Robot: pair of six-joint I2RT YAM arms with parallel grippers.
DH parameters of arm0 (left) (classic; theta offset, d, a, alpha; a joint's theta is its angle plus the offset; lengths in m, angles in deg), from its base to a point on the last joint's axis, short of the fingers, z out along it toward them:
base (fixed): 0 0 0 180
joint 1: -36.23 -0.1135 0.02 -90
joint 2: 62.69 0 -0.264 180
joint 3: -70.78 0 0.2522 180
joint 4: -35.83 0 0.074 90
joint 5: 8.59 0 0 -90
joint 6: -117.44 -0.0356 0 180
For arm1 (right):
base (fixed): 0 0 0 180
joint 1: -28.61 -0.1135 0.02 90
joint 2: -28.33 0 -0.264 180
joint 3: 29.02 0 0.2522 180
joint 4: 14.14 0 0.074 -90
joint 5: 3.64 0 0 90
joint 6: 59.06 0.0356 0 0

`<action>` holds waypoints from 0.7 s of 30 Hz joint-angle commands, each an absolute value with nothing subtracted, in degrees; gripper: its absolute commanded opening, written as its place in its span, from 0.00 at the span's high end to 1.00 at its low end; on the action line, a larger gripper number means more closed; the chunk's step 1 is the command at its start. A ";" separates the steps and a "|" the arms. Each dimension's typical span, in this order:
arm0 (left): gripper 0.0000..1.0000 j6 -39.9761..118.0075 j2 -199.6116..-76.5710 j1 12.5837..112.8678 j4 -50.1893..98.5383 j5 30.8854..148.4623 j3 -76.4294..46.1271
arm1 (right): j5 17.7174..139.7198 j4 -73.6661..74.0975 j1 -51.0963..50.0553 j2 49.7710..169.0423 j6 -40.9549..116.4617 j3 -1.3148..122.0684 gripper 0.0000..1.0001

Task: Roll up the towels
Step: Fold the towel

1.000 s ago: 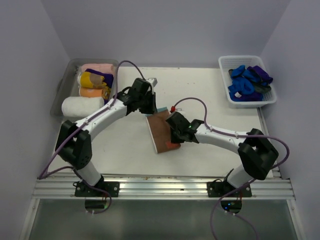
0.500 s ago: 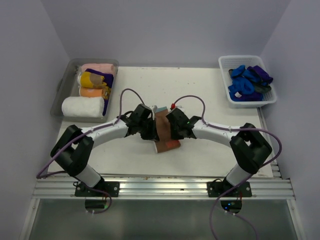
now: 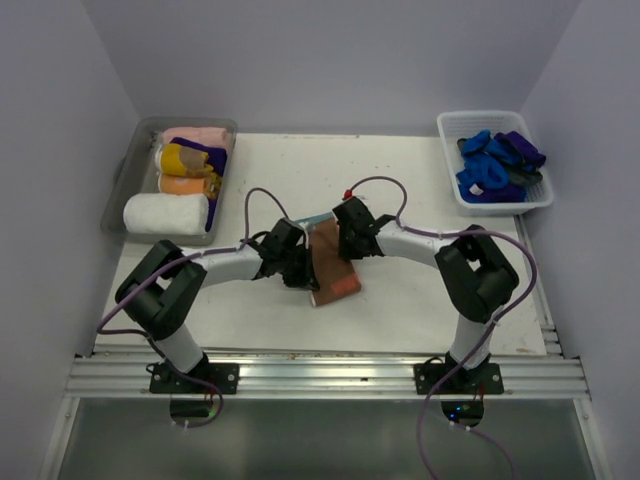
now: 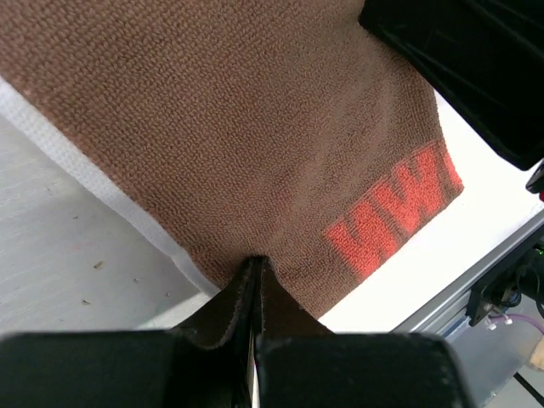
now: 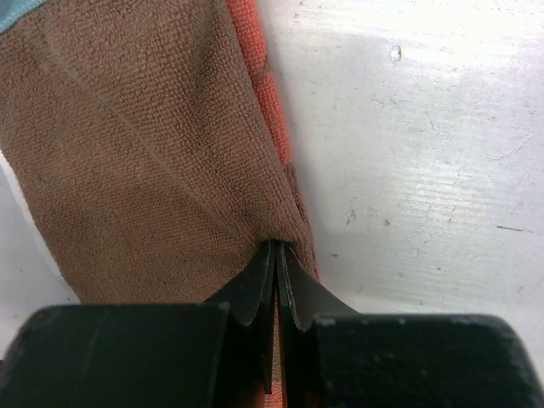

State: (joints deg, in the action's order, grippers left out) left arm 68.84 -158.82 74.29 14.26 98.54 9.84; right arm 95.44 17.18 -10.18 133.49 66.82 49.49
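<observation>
A rust-brown towel (image 3: 332,266) with orange-red lettering lies as a narrow strip at the table's middle. My left gripper (image 3: 299,271) is shut on its left edge; in the left wrist view the closed jaws (image 4: 257,265) pinch the brown cloth (image 4: 255,119) close to the lettering (image 4: 395,217). My right gripper (image 3: 349,243) is shut on the towel's right edge; in the right wrist view the closed tips (image 5: 276,248) bite a fold of the cloth (image 5: 144,153). Both grippers face each other across the towel.
A clear grey tray (image 3: 122,180) at the back left holds rolled towels: pink, yellow, purple, orange and a bigger white roll (image 3: 165,213). A white slotted basket (image 3: 452,170) at the back right holds several blue and purple towels (image 3: 488,172). A metal rail (image 3: 330,372) runs along the near edge.
The left gripper came down from the towel's far end to its left edge and shut there. The right gripper moved farther up the right edge. The towel now looks narrower.
</observation>
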 commanded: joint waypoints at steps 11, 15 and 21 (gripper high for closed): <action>1.00 64.70 -150.23 74.19 2.82 94.68 2.00 | 92.69 19.21 -10.50 117.82 64.60 41.88 0.96; 1.00 66.80 -148.91 74.19 7.38 101.44 6.28 | 92.25 20.71 -12.70 113.41 65.48 37.84 0.96; 1.00 70.32 -151.53 74.99 15.91 105.32 13.58 | 91.89 18.78 -14.99 113.92 68.73 31.78 0.95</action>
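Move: The left hand's shut fingertips rest on the brown towel near its left edge, with its near-left corner about 5 cm back and 1 cm to the left, roughly level with them. The red lettering is some 6 cm to that hand's right, level fore and aft. The right hand's tips rest on the folded right edge; from them the lettering is about 9 cm back and 2 cm left, and the teal far edge some 12 cm ahead and 6 cm left. The right hand lifts its closed tips off the towel's right edge and swings back about 8 cm towards the lettering at the near end, rising some 5 cm and just starting to sink again over it, with a slight counter-clockwise turn. Meanwhile the left hand comes free of the towel and rises about 6 cm with a small drift forward, then turns back and dips towards the near-left part, ending about 4 cm above where it began, its fingers still shut. ##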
